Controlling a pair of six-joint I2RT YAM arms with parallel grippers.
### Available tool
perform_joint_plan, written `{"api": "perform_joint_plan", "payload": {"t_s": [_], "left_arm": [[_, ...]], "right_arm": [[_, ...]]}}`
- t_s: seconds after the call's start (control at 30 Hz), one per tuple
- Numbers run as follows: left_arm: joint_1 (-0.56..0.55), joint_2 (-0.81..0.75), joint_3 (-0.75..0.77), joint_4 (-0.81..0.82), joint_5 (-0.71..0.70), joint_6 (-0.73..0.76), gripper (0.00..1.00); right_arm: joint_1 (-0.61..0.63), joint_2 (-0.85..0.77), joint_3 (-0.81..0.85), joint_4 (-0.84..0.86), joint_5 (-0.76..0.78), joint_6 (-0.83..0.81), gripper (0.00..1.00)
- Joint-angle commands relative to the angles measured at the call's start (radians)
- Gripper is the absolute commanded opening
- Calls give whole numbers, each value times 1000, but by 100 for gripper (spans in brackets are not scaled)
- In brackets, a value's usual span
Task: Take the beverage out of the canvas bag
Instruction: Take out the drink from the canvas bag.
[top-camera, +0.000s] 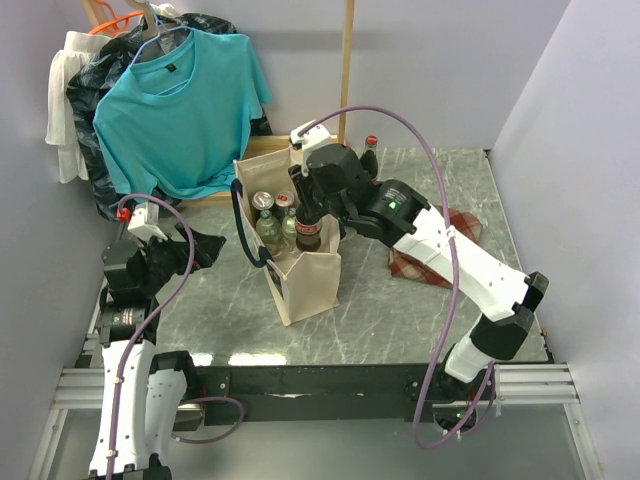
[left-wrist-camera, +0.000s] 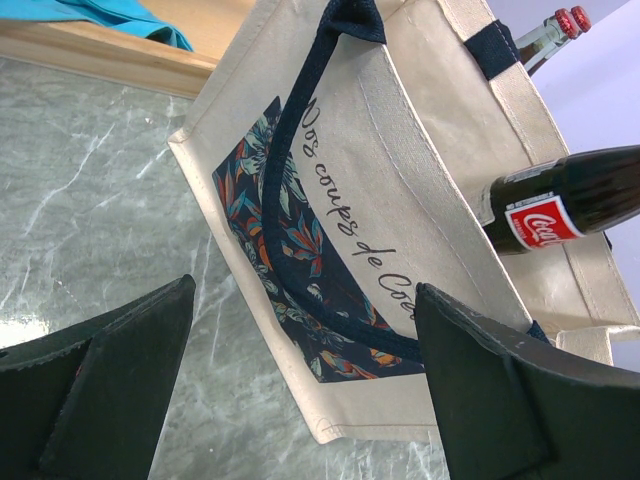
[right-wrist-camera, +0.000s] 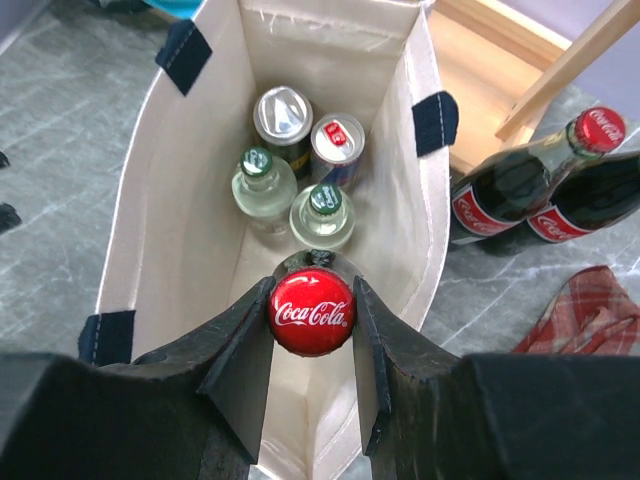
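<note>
The canvas bag (top-camera: 305, 285) (left-wrist-camera: 420, 150) (right-wrist-camera: 180, 220) stands upright in the middle of the table, cream with navy handles. My right gripper (top-camera: 308, 212) (right-wrist-camera: 312, 318) hangs over its open mouth, shut on the red cap of a dark Coca-Cola bottle (top-camera: 307, 235) (left-wrist-camera: 570, 205) (right-wrist-camera: 312, 312). The bottle's neck and label are above the rim and its lower part is behind the bag's wall. Two cans (right-wrist-camera: 282, 115) and two clear green-capped bottles (right-wrist-camera: 323, 208) stand inside the bag. My left gripper (top-camera: 205, 245) (left-wrist-camera: 300, 290) is open, raised beside the bag's printed side, holding nothing.
Two more cola bottles (right-wrist-camera: 500, 190) (top-camera: 370, 155) stand on the table behind the bag. A red plaid cloth (top-camera: 460, 228) (right-wrist-camera: 590, 315) lies to the right, under the right arm. A teal shirt (top-camera: 180, 100) hangs on a wooden rack (top-camera: 348, 70) at the back.
</note>
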Motion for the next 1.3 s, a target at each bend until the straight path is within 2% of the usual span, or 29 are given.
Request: {"api": "perform_joint_plan", "payload": {"t_s": [0.0, 1.1, 1.27], "left_arm": [[5, -3, 1, 7, 4, -16, 96], [5, 1, -1, 8, 7, -16, 96], [5, 2, 1, 10, 8, -16, 96]], "right_arm": [[8, -87, 104, 133, 47, -17, 0], [43, -125, 262, 93, 148, -78, 0], [43, -160, 233, 137, 162, -75, 0]]}}
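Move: The right hand holds a Coke bottle by its cap over the canvas bag; the two standing Coke bottles are about 16 cm ahead, 11 cm right and 23 cm below. In the bag, the clear bottles are some 4 cm ahead and 7 cm left, the cans 10 cm ahead and 8 cm left. From the left hand, the standing bottles are roughly 25 cm ahead, 32 cm right and 12 cm below. The right hand keeps its grip, lifting the Coke bottle about 8 cm and easing some 3 cm right. ##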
